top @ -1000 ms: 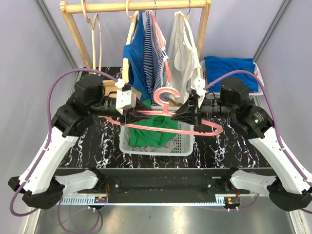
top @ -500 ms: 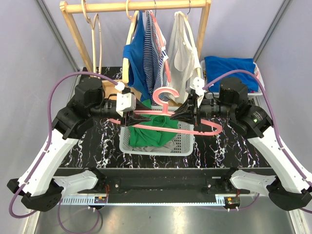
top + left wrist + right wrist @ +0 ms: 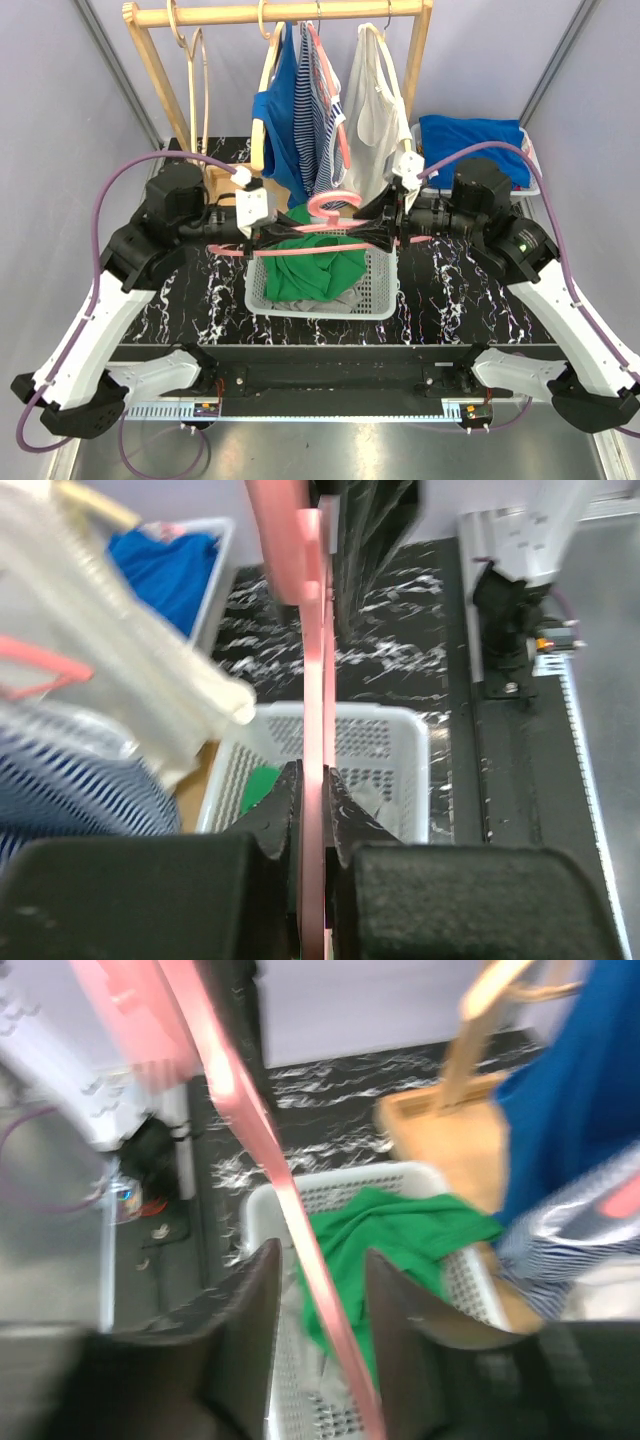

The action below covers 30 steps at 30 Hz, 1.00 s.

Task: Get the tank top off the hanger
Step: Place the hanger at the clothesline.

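The bare pink hanger (image 3: 330, 228) hangs level over the white basket (image 3: 320, 310), edge-on in the top view. The green tank top (image 3: 318, 270) lies crumpled in that basket, apart from the hanger. My left gripper (image 3: 270, 236) is shut on the hanger's bar just left of the hook; the left wrist view shows the pink bar (image 3: 313, 680) pinched between the jaws of the left gripper (image 3: 312, 790). My right gripper (image 3: 385, 228) is open around the hanger's bar just right of the hook. In the right wrist view the bar (image 3: 262, 1130) passes loosely through the right gripper (image 3: 322, 1260), with the tank top (image 3: 400, 1235) below it.
Behind the basket a wooden rack (image 3: 280, 12) carries a blue shirt (image 3: 280, 120), a striped top (image 3: 320, 110), a white top (image 3: 375, 100) and empty wooden hangers (image 3: 195, 80). A bin with blue cloth (image 3: 470, 135) sits at the back right.
The hanger has swung from a tilted, flat pose to level and edge-on. My left gripper has closed on it and my right gripper has opened off it.
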{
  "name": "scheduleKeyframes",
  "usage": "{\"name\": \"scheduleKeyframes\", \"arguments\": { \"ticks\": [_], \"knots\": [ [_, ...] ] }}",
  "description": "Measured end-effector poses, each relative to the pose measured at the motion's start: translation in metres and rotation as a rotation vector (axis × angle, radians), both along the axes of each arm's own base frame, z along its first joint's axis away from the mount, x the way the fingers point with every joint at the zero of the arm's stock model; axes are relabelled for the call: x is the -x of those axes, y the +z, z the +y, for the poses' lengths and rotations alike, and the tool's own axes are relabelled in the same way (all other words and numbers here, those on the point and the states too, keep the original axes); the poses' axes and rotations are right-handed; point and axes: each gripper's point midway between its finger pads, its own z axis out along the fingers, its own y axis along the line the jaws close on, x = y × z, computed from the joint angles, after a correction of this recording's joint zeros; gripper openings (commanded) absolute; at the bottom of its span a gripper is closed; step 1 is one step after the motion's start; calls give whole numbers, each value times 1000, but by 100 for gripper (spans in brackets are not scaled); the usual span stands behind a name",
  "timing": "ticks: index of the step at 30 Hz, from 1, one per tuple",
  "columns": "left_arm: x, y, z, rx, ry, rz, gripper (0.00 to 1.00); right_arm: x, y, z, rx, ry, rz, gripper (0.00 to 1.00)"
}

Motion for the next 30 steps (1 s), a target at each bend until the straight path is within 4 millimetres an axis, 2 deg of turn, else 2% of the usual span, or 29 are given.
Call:
{"name": "scheduleKeyframes", "arguments": {
  "ticks": [1, 3, 6, 10, 15, 19, 25, 30],
  "knots": [
    [-3, 0, 5, -4, 38, 5, 0, -5, 2, -2, -9, -30, -17, 64],
    [-9, 0, 22, -9, 138, 16, 0, -12, 7, -11, -29, -102, -63, 67],
    [-5, 2, 48, 8, 259, -5, 0, -14, 11, -29, -52, -199, -118, 70],
    [14, 9, 84, 61, 394, -73, 0, -13, 19, -52, -83, -307, -164, 70],
    [37, 38, 132, 180, 575, -192, 0, -18, 32, -69, -127, -406, -206, 70],
    [39, 60, 159, 225, 698, -262, 0, -21, 32, -71, -128, -429, -202, 69],
    [26, 90, 185, 297, 858, -361, 0, -28, 22, -64, -112, -430, -150, 68],
    [6, 95, 201, 332, 996, -373, 0, -31, 15, -60, -98, -432, -116, 68]
  ]
}}
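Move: The left hand grips the pink hanger; the clothesline's left end lies about 28 cm ahead of it, 18 cm left and 13 cm higher, with two empty wooden hangers at 29 ahead, 17 left, level in height. The blue top hangs 27 cm ahead, 2 left, 6 below; the basket's middle is 12 ahead, 5 right, 28 below. From the right hand, fingers already parting, that end is 26 cm ahead, 29 left, 13 higher. Keeping its grip on the pink hanger, the left hand swings it about 20 cm left from over the basket towards the clothesline's left end, bowing some 4 cm back before coming forward again and climbing about 10 cm, while the wrist turns over 50 degrees counter-clockwise and tips the fingers up. The right hand opens wider and comes clear of the hanger, drawing off about 6 cm right and a little forward, turning some 25 degrees clockwise, and rises before sinking partway back. ##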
